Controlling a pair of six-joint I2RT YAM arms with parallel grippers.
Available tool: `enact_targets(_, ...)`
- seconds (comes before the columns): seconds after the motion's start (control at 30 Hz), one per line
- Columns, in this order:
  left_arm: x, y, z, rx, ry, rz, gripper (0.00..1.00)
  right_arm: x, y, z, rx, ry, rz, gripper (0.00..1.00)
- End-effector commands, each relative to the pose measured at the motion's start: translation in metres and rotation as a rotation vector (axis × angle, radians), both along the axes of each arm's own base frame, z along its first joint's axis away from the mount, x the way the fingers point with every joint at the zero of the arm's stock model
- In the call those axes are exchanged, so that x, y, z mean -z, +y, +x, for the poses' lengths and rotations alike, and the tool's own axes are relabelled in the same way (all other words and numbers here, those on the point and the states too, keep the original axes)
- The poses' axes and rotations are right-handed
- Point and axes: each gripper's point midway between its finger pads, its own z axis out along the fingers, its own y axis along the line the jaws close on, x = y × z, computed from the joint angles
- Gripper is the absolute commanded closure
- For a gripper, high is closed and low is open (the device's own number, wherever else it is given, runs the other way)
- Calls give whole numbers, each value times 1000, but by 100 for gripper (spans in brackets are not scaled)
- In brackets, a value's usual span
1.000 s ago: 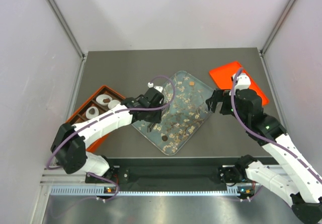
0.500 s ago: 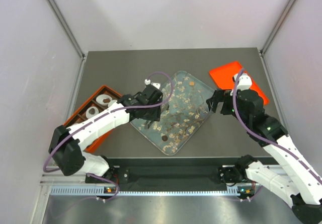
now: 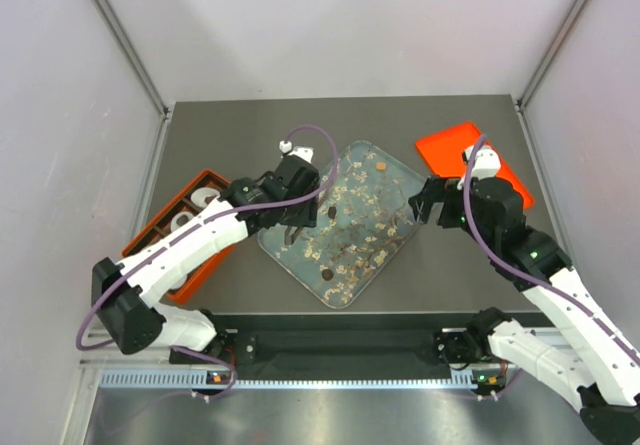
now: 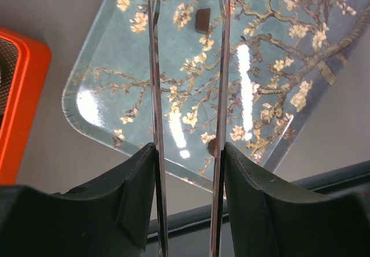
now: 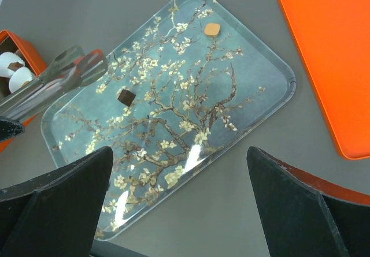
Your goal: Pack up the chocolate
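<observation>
A clear blossom-patterned tray (image 3: 350,255) lies mid-table with chocolate on it. A dark square piece (image 4: 202,20) (image 5: 126,97) sits ahead of my left gripper (image 4: 188,66). Its two long metal blades stand apart over the tray's left part, open, with nothing between them. A dark round piece (image 4: 211,147) shows partly behind the right blade. A caramel piece (image 5: 212,29) (image 3: 380,166) lies near the tray's far corner. My right gripper (image 5: 173,199) (image 3: 428,205) hangs wide open and empty off the tray's right edge.
An orange compartment box (image 3: 170,240) holding white paper cups (image 3: 205,199) stands left of the tray. A flat orange lid (image 3: 495,170) lies at the far right, behind my right arm. Grey walls close in both sides of the table.
My left gripper has risen over the tray's left side, and its blades have spread wider. The right arm has stayed still.
</observation>
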Motion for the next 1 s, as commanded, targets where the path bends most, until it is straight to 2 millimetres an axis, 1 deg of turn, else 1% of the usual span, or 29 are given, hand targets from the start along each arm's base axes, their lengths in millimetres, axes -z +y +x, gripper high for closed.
enact_targets(0.0, -25, 5, 17, -53, -100, -4, 47, -31, 9, 3, -18, -71, 63, 0)
enact_targets(0.03, -27, 9, 24, -68, -120, 1, 47, -31, 11, 4, -20, -71, 67, 0)
enact_targets(0.07, -36, 8, 37, -86, -151, -26, 47, -29, 13, 7, -19, -63, 67, 0)
enact_targets(0.1, -35, 18, 54, -126, -147, -29, 48, -28, 14, 9, -21, -61, 70, 0)
enact_targets(0.13, -38, 21, 65, -133, -156, -37, 48, -32, 18, 11, -25, -69, 84, 0)
enact_targets(0.17, -53, 20, 81, -142, -194, -72, 48, -28, 22, 16, -28, -53, 79, 0)
enact_targets(0.2, -47, 29, 102, -180, -199, -54, 48, -29, 24, 19, -27, -49, 82, 0)
enact_targets(0.23, -49, 33, 115, -179, -222, -32, 48, -33, 28, 23, -28, -57, 95, 0)
enact_targets(0.27, -59, 34, 130, -187, -254, -35, 48, -34, 32, 29, -28, -56, 94, 0)
enact_targets(0.3, -50, 38, 153, -212, -263, -18, 48, -37, 34, 33, -25, -64, 99, 0)
enact_targets(0.33, -49, 40, 165, -215, -274, -6, 49, -45, 36, 39, -18, -86, 111, 0)
enact_targets(0.37, -41, 38, 183, -228, -269, 0, 48, -41, 39, 47, -11, -73, 100, 0)
enact_targets(0.4, -40, 44, 199, -253, -286, -9, 49, -42, 40, 52, -1, -77, 97, 0)
enact_targets(0.43, -35, 45, 210, -266, -282, -13, 49, -41, 39, 59, 23, -79, 88, 0)
enact_targets(0.47, -30, 46, 220, -275, -277, -14, 49, -40, 44, 69, 31, -76, 82, 1)
enact_targets(0.5, -18, 46, 238, -289, -263, -5, 49, -39, 45, 74, 38, -74, 78, 0)
enact_targets(0.53, -13, 48, 248, -303, -267, 12, 49, -45, 47, 80, 44, -85, 80, 0)
enact_targets(0.57, -2, 46, 262, -309, -264, 29, 49, -39, 52, 90, 51, -74, 72, 0)
enact_targets(0.63, 10, 52, 277, -340, -274, 64, 49, -43, 56, 100, 61, -86, 72, 0)
enact_targets(0.67, 22, 52, 286, -351, -265, 75, 49, -37, 60, 107, 60, -75, 64, 0)
enact_targets(0.73, 34, 58, 296, -388, -257, 79, 49, -42, 66, 118, 63, -102, 71, 0)
enact_targets(0.77, 43, 60, 302, -405, -253, 79, 50, -35, 70, 126, 64, -94, 60, 0)
enact_targets(0.8, 47, 60, 305, -415, -252, 76, 50, -34, 72, 131, 68, -100, 58, 0)
enact_targets(0.83, 51, 63, 307, -442, -256, 81, 49, -28, 76, 141, 79, -87, 44, 0)
enact_targets(0.87, 60, 65, 309, -458, -253, 89, 50, -25, 77, 146, 83, -80, 38, 0)
enact_targets(0.9, 64, 66, 311, -477, -252, 91, 50, -23, 80, 150, 85, -77, 35, 0)
enact_targets(0.93, 68, 69, 312, -494, -254, 97, 49, -26, 84, 154, 82, -81, 39, 0)
enact_targets(0.97, 79, 70, 313, -505, -244, 108, 49, -18, 88, 160, 81, -68, 32, 0)
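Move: For the left hand, holding the tongs, the bare table beyond the orange-edged box lies about 32 cm ahead, 8 cm left and 18 cm below; the dark chocolate is 14 cm ahead, 6 cm right. From the empty right hand the caramel chocolate lies roughly 30 cm ahead, 6 cm left and 25 cm below, the dark chocolate 15 cm ahead, 19 cm left, and the orange tray 29 cm ahead, 19 cm right. Forward in a fast sweep of about 28 cm, drifting some 6 cm left, the left hand carries the still-held tongs off the tray to the bare table, rising slightly before sinking well below its starting height and turning counter-clockwise about 20 degrees. The right hand reaches forward and left, nearly level, towards the caramel chocolate, fingers staying wide open. ##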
